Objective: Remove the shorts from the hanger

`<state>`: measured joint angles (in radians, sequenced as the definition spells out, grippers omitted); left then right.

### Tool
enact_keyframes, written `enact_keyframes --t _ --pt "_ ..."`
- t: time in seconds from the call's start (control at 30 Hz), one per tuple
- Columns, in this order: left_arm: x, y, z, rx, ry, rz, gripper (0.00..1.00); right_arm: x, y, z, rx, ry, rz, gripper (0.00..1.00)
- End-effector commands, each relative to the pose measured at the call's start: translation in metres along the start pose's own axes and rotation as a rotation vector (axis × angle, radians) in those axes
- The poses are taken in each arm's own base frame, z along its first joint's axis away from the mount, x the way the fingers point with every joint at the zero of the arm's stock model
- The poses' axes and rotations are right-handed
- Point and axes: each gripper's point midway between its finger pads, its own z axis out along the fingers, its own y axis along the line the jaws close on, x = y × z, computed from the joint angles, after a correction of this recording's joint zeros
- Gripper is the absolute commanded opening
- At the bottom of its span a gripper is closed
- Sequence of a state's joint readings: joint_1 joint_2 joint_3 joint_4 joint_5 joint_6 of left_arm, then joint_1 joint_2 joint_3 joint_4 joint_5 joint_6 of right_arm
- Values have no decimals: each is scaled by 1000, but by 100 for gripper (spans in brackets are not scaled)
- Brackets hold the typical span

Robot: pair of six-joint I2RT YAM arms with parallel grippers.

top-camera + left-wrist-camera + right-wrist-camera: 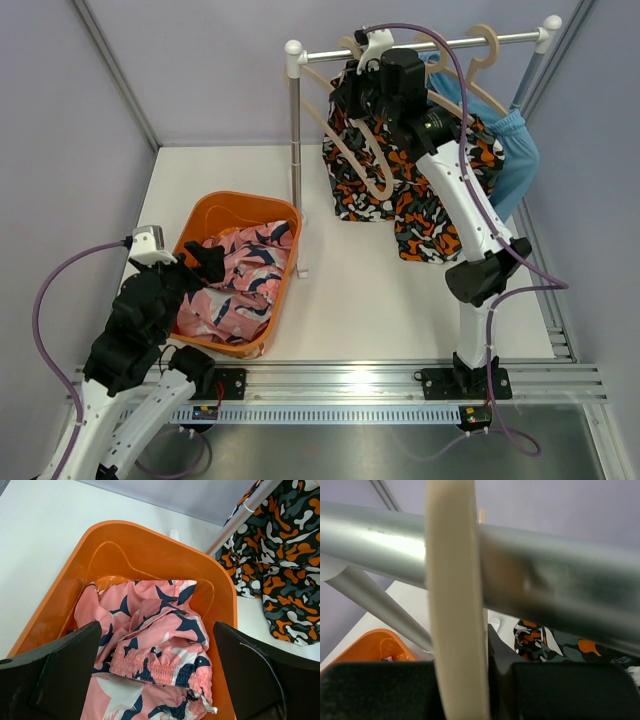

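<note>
The pink shorts (243, 280) with white and navy blotches lie crumpled in the orange basket (232, 204); they also show in the left wrist view (150, 645). My left gripper (206, 262) hangs open and empty just above them (157, 655). The black shorts (415, 195) with orange and white blotches hang on a cream hanger (456, 605) from the rack's rail (440, 45). My right gripper (372, 60) is up at the rail, shut on the empty hanger at its left end. The light blue shorts (517, 150) hang on another hanger at the rail's right end.
The rack's left post (295, 150) stands just right of the basket. An empty cream hanger (352, 150) hangs at the rail's left end. The metal rail (545, 575) crosses close in front of the right wrist camera. Grey walls enclose the table.
</note>
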<state>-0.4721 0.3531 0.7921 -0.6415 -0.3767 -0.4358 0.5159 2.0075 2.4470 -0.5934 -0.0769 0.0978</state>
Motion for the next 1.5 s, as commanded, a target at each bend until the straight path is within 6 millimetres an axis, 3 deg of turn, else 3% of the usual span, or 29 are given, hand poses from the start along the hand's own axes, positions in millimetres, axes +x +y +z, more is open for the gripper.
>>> enact_keyframes --t 0.0,0.03,0.07,0.27,0.3,0.4,0.57,0.7,0.9,1.03,1.17,1.37,1.4,1.47 --pt "0 -5 3 27 0 3 99 -13 9 -25 -35 -21 15 16" --pt "1 -5 3 26 1 3 99 -21 12 -35 -39 -42 15 19" --pt "1 -5 3 26 3 4 99 -16 12 -35 -41 -34 17 25" --pt "2 -7 2 33 11 6 99 -28 17 -66 -47 -59 20 38" --pt "2 -7 2 38 13 7 99 -31 17 -71 -46 -65 20 46" --pt "2 -5 0 31 16 17 99 -38 18 -86 -43 -85 15 57" --pt "-1 -2 -5 25 18 43 99 -42 17 -110 -21 -98 22 60" --pt "2 3 -5 16 22 115 99 -54 0 -140 87 -156 2 63" --pt "3 -1 -4 48 23 155 99 -53 -43 -160 321 -170 -68 69" --pt "-2 1 -4 40 22 208 99 -53 -69 -164 420 -160 -113 70" --pt "8 1 -1 51 41 222 99 -56 -93 -161 455 -168 -121 71" --pt "9 -2 -2 74 44 228 99 -67 -126 -145 469 -199 -147 78" --pt "9 -2 -2 75 46 227 99 -60 -128 -132 442 -173 -147 79" --pt "10 -3 -1 79 48 227 99 -67 -131 -129 434 -169 -143 80"
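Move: The right hand still pinches the emptied hanger at its neck, under the rail. Its next goal, the hook of the camo shorts' hanger, hangs about 19 cm to the right, roughly 5 cm ahead and 3 cm higher; the blue shorts' hook is about 10 cm farther right, 1 cm farther out. The camo shorts hang with their middle some 14 cm right, 3 cm ahead and 20 cm below the hand. From the left hand that camo hook lies about 33 cm ahead, 52 cm right and 18 cm higher. The right fingers open and let go of the emptied hanger's neck, and the hand backs about 10 cm straight off it, rising on the way. It then sweeps right along the near side of the rail, some 19 cm in all, turning clockwise about 25 degrees. With the fingers wide open, it comes forward again towards the camo shorts' hanger. ##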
